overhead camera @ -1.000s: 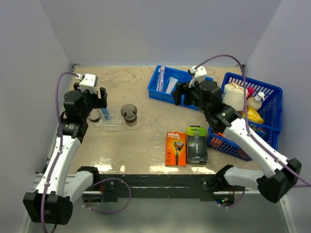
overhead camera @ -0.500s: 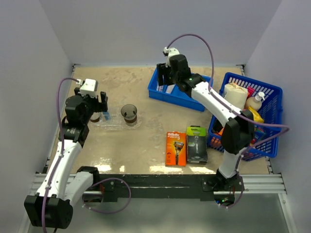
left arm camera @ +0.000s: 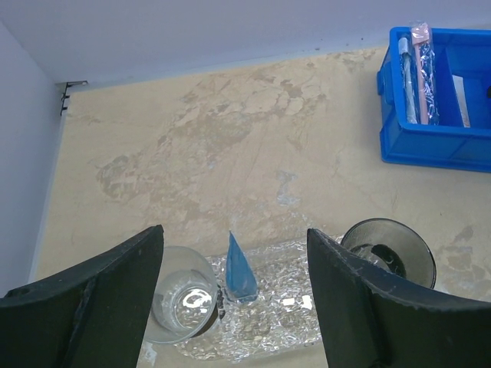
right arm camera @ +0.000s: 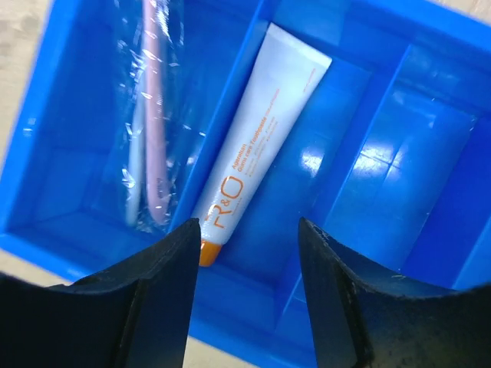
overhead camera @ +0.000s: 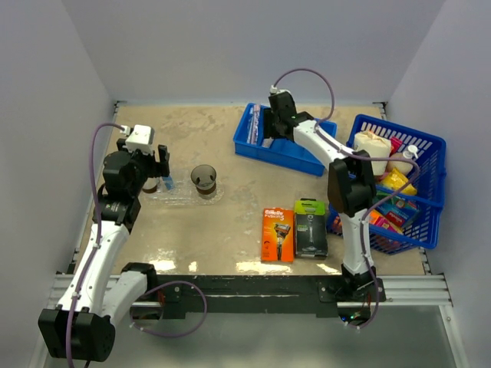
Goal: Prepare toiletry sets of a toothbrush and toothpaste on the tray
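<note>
My right gripper (right arm camera: 247, 295) hangs open low inside the solid blue bin (right arm camera: 430, 153), nothing between its fingers. Just ahead of the left finger lies a white toothpaste (right arm camera: 257, 138) tube with an orange cap. One compartment to the left lies a wrapped toothbrush (right arm camera: 153, 115) in clear film. From above, the right gripper (overhead camera: 278, 115) covers the bin's (overhead camera: 284, 157) back part. My left gripper (left arm camera: 234, 307) is open above the clear tray (left arm camera: 299, 272). On the tray stand a clear cup (left arm camera: 180, 295), a blue pointed packet (left arm camera: 242, 268) and a dark cup (left arm camera: 387, 245).
An orange razor pack (overhead camera: 278, 234) and a black-green one (overhead camera: 310, 228) lie side by side at the table's front middle. A blue lattice basket (overhead camera: 430, 146) full of toiletries stands at the right. Grey walls close in the left, back and right sides.
My right arm has swung from beside the basket to the back and down into the blue bin, its jaws narrowing somewhat. The left arm has barely shifted.
</note>
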Controlling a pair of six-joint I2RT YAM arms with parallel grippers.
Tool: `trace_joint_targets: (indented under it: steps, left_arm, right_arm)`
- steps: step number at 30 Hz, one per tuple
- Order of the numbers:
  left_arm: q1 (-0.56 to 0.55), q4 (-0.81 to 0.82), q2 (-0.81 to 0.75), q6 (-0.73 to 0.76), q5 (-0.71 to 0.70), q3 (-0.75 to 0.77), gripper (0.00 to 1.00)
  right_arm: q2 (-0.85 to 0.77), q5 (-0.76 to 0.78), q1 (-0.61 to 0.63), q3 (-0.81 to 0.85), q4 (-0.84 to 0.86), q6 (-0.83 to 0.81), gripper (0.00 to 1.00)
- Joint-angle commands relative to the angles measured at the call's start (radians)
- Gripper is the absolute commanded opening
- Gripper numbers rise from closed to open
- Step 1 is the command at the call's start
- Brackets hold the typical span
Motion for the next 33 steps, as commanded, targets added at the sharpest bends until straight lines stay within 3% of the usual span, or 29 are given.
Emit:
trace_joint_targets:
  steps: [1, 6, 20, 33]
  left_arm:
    - [0.007, 0.037, -0.011, -0.009, -0.018, -0.008, 0.79]
    - [0.007, 0.037, -0.009, -0.009, -0.013, -0.01, 0.79]
    - [0.006, 0.031, -0.012, -0.004, -0.028, -0.012, 0.79]
    - [0.006, 0.031, -0.018, -0.002, -0.025, -0.012, 0.79]
  right_arm:
    - [0.031, 0.038, 0.005, 0.054, -0.002, 0.031, 0.56]
    - [0.072, 0.021, 0.005, 0.066, 0.013, 0.053, 0.54]
    - [0.164, 0.063, -0.007, 0.069, -0.002, 0.186, 0.62]
    - [0.186, 0.161, -0.011, 0.06, -0.031, 0.197, 0.58]
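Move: Lying in the blue tray just beyond the right fingertips, the toothpaste has its middle about 6 cm ahead of the right hand, 9 cm below and roughly level sideways. The tray's left divider runs some 2 cm to the left of the hand and 6 cm ahead, the right divider about 5 cm to its right and 4 cm ahead; the bagged toothbrushes lie roughly 7 cm left, 10 cm ahead. From the left hand, the toothpaste is about 25 cm ahead, 34 cm right and 22 cm below. Sinking into the tray towards the toothpaste, the right hand drops about 6 cm, most of it early, then barely lowers while easing a little forward. Its wrist tips slightly further down and turns clockwise by some 10 degrees, bringing the still half-open fingers more in line with the tube, above its cap-end half; the left fingertip comes in close beside the left divider. ##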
